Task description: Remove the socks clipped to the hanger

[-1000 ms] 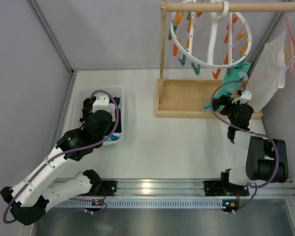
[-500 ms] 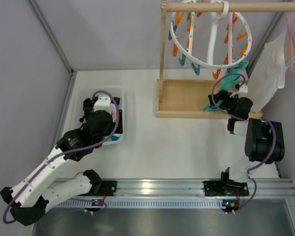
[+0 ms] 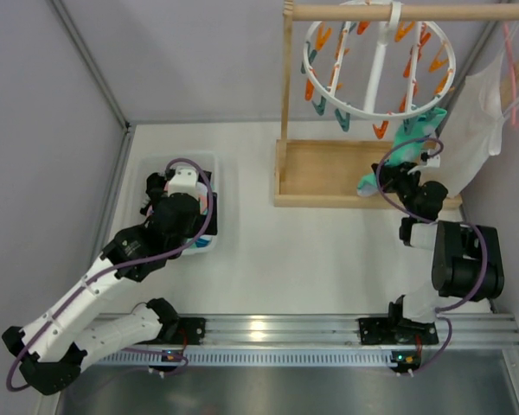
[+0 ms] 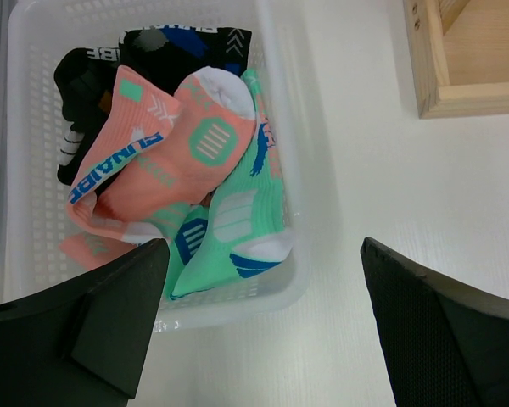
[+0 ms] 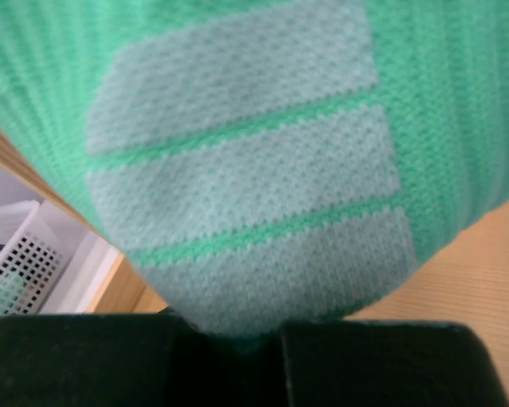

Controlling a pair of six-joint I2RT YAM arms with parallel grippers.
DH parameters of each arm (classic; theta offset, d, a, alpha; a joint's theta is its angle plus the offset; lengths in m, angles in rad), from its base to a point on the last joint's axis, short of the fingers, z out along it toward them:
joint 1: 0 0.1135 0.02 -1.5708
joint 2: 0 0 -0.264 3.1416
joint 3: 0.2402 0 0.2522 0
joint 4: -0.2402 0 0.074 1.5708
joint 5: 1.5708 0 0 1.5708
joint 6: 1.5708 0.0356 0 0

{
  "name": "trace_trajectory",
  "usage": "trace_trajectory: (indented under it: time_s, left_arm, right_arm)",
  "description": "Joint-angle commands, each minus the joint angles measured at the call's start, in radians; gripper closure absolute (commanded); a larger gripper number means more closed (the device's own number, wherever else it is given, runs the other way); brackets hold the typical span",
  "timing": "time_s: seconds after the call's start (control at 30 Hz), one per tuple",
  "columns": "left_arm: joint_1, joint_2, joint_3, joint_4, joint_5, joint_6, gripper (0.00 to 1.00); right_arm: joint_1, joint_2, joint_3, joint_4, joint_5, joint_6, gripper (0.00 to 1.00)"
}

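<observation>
The white ring hanger (image 3: 376, 65) with orange and teal clips hangs from the wooden rod. One mint green sock (image 3: 413, 137) stays clipped at its lower right edge and trails down over the wooden base. My right gripper (image 3: 396, 178) is shut on that sock's lower part. In the right wrist view the sock (image 5: 254, 153) fills the frame, pinched between the closed gripper (image 5: 254, 348). My left gripper (image 4: 267, 314) stands open, empty, over the near edge of a white basket (image 4: 288, 127). In the basket lie pink-salmon socks (image 4: 178, 153), a mint one (image 4: 237, 220) and a black one (image 4: 144, 47).
A wooden stand carries the rod (image 3: 381, 11) on a post above a shallow wooden base (image 3: 320, 173). A pink hanger with a white garment (image 3: 480, 121) hangs at the far right, close to my right arm. Grey walls close in on both sides.
My right gripper has moved up to the mint sock and shut on it. The ring hanger has swung and tilted. The left arm has hardly moved.
</observation>
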Motion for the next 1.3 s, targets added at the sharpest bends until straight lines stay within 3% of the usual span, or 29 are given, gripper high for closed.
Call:
trace_trajectory:
  time_s: [0.0,0.23,0.43,0.67,0.87,1.03,1.27]
  left_arm:
    - [0.004,0.005,0.011,0.041,0.011,0.002,0.02]
    - [0.004,-0.005,0.071,0.041,0.088,-0.047,0.02]
    - [0.003,-0.03,0.171,0.038,0.136,-0.152,0.02]
    - [0.003,0.039,0.338,0.037,0.154,-0.166,0.02]
    - [0.003,0.162,0.51,0.033,0.205,-0.115,0.02]
    - [-0.033,0.294,0.669,0.03,0.202,-0.055,0.02]
    - [-0.301,0.537,0.956,0.03,-0.096,0.074,0.01]
  right_arm:
    - [0.044,-0.119,-0.026,0.078,0.038,-0.007,1.0]
    - [0.221,-0.353,-0.111,-0.156,0.268,-0.12,1.0]
    - [0.401,-0.513,-0.201,-0.223,0.441,-0.14,1.0]
    - [0.735,-0.663,-0.223,-0.335,0.816,-0.245,1.0]
    - [0.945,-0.573,-0.138,-0.338,1.059,-0.311,1.0]
    - [1.056,-0.429,-0.042,-0.327,1.158,-0.341,1.0]
    - [1.168,-0.248,0.118,-0.301,1.251,-0.407,1.0]
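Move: The green sock hangs from the hanger with its foot already pinched in the right gripper; its clipped end is about 18 cm above that hand, 6 cm to the right and 3 cm ahead. The wooden tray is some 10 cm ahead and 15 cm below; the white basket is 52 cm to the left, level fore and aft, 14 cm below. From the left hand, the clipped end is about 53 cm right, 21 cm ahead, 10 cm above. The green sock, still pinched by its foot, is drawn by the right hand some 22 cm left and 12 cm back, rising about 5 cm early on; the backward pull ends first, then the hand goes on leftward towards the left arm, rolling its left side down. The left hand, open and empty, climbs about 20 cm from beside the basket, then swings right towards the sock's clipped end. ##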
